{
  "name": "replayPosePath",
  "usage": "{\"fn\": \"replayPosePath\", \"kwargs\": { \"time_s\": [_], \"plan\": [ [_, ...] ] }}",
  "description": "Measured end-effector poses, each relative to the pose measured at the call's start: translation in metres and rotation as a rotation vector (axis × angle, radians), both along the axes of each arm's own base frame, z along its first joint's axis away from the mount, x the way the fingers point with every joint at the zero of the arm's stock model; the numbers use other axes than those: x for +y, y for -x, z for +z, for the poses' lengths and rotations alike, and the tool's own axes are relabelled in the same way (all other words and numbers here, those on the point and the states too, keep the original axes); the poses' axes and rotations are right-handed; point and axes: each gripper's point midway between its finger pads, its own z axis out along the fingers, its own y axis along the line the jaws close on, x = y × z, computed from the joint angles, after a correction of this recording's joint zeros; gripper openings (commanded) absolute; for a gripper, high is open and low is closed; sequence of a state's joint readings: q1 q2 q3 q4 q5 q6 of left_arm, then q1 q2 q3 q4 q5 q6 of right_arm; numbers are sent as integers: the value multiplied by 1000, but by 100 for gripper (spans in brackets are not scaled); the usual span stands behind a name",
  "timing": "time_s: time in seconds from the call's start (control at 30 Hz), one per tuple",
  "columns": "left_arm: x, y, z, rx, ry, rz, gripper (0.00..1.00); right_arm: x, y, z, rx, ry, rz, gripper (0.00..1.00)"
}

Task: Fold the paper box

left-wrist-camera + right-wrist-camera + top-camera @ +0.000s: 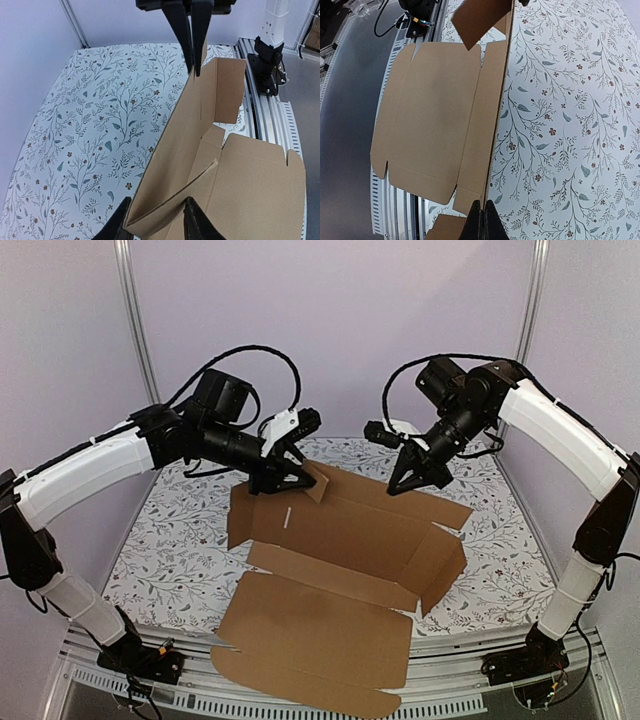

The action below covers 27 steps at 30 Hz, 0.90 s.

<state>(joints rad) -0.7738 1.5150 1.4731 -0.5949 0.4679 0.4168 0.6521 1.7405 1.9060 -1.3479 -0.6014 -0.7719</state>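
Observation:
The paper box [330, 630] is a brown die-cut cardboard sheet, partly folded. Its big front panel lies flat and hangs over the table's near edge, while its back wall stands up. My left gripper [288, 478] is at the wall's left end. In the left wrist view its fingers [196, 224] press on both sides of a doubled-over wall flap [170, 170] that still gapes. My right gripper [415, 480] is shut on the wall's top edge further right. The right wrist view has that thin edge [497, 115] running down into the closed gripper [480, 220].
A floral cloth [170, 540] covers the table. Aluminium rails [265, 115] run along the near edge, with the right arm's base [267, 60] bolted there. Pale walls and frame posts [135, 320] close the back and sides.

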Motion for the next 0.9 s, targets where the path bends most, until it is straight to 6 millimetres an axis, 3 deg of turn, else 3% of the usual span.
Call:
{"fn": "replayPosePath", "kwargs": {
  "time_s": [0.4, 0.57, 0.7, 0.8, 0.9],
  "plan": [
    [-14, 7, -3, 1, 12, -70, 4, 1, 5, 1, -10, -16, 51, 1],
    [-13, 9, -5, -7, 15, -72, 0, 2, 5, 3, -8, -27, 53, 24],
    [-7, 12, -9, -25, 34, -59, 0, 0, 5, 13, 1, -72, 40, 35],
    [-1, 14, -8, -38, 45, -45, 0, -18, -7, 34, 6, -145, -24, 37],
    [5, 16, -4, -53, 56, -35, 0, -55, -31, 57, -14, -216, -144, 37]
  ]
}}
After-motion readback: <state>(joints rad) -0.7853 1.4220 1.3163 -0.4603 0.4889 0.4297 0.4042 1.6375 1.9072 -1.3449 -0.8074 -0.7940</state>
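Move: The left hand has the panel's corner flap between its half-open fingers, middle about 1 cm to the right and 1 cm below; the panel's slot sits some 4 cm back, 2 cm left and 5 cm below. The right hand still pinches the panel's upper edge right at its fingertips, with the right side flap about 8 cm back of it, 7 cm to its right and 8 cm below. Left fingers pinch the corner; then the right lets go, swinging about 6 cm up, right, less forward, off the edge. ##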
